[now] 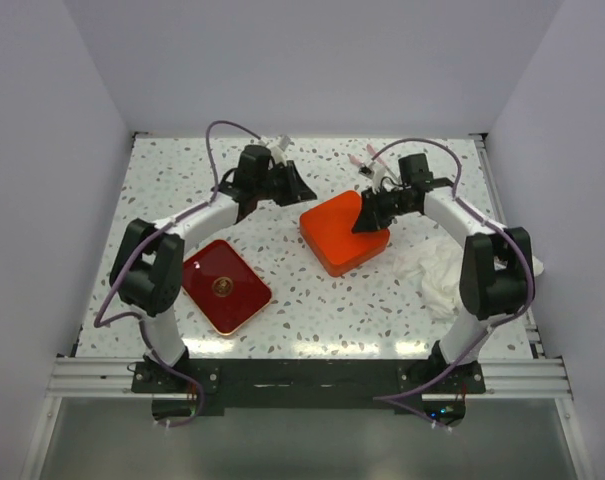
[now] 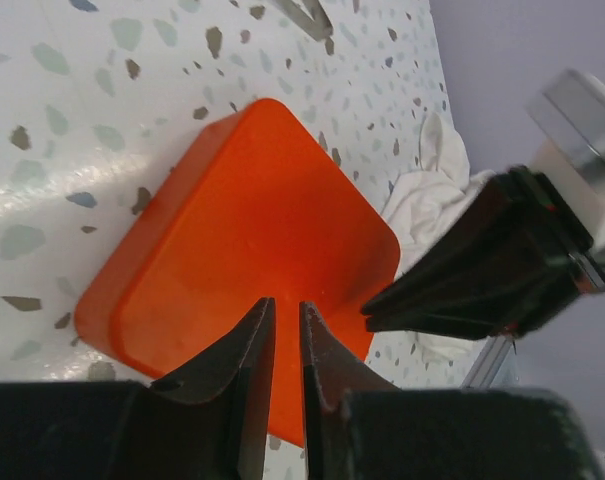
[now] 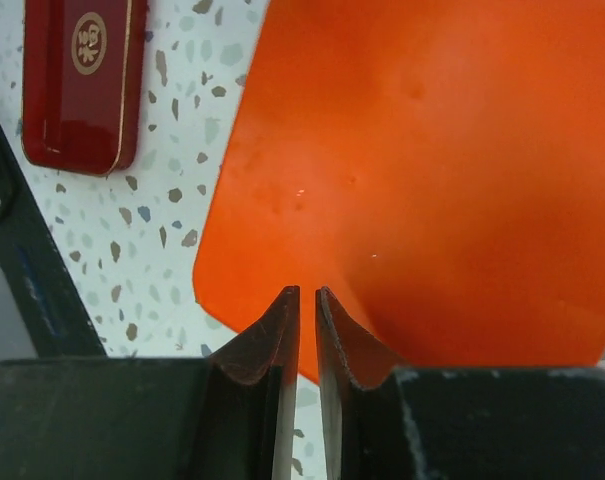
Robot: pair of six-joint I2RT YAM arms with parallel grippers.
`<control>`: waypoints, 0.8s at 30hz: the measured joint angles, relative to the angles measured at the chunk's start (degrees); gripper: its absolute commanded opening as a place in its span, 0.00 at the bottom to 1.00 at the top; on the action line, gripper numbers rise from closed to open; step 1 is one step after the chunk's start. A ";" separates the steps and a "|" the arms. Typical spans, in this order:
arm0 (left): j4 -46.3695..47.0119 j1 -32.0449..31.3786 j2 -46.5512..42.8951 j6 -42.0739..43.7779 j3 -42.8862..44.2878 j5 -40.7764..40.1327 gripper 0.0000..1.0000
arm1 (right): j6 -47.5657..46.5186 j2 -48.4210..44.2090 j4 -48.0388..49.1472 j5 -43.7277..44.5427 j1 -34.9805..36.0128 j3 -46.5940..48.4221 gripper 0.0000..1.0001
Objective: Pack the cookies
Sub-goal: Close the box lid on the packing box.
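Observation:
No cookies show in any view. An orange square box (image 1: 334, 238) with rounded corners lies closed side up in the middle of the table; it also fills the left wrist view (image 2: 252, 220) and the right wrist view (image 3: 432, 180). My left gripper (image 1: 304, 192) hovers just beyond the box's far left corner. Its jaws (image 2: 287, 303) stand a narrow slit apart with nothing between them. My right gripper (image 1: 368, 222) hangs over the box's right side. It (image 3: 307, 290) is likewise open by a thin gap and empty. The two grippers face each other across the box.
A dark red square tin piece (image 1: 225, 285) with a gold emblem lies at the front left, also seen from the right wrist (image 3: 82, 80). A crumpled white cloth (image 1: 437, 272) lies at the right, by the right arm's elbow (image 2: 427, 190).

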 measured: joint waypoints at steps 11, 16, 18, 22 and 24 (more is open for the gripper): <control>2.97 -5.68 4.31 -2.40 -3.41 1.95 0.19 | 12.81 6.45 -0.55 -1.55 -4.35 0.81 0.13; 2.69 -5.75 7.74 -2.73 -2.97 2.36 0.18 | 14.80 8.98 -0.50 -3.63 -6.14 0.94 0.13; 2.58 -5.77 7.87 -2.51 -2.78 2.23 0.18 | 15.52 9.68 -0.46 -4.87 -6.86 0.94 0.12; 2.58 -5.77 8.17 -2.51 -2.54 2.36 0.18 | 17.77 11.34 -0.46 -7.45 -8.35 0.96 0.12; 2.56 -5.75 8.31 -2.51 -2.45 2.40 0.18 | 18.95 12.55 -0.70 -9.16 -9.18 1.14 0.12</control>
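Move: The box lid, already lying flat on the packing box, has its middle about 5 cm back, 9 cm right and 8 cm below the left hand; from the right hand it is some 2 cm ahead, 3 cm left and 4 cm below. The tongs lie about 17 cm ahead and 4 cm right of the right hand, the white cloth roughly 11 cm back and 25 cm right of it. The red tray sits some 19 cm back and 19 cm left of the left hand. The box lid gets both closed grippers on it: the left swings back and right about 6 cm over its left part, then sinks some 5 cm more until its fingertips come down on the lid and stay. The right goes down about 4 cm and slides right some 3 cm towards the right-hand corner, tipping its fingers about 30 degrees steeper as its tips meet the lid. ##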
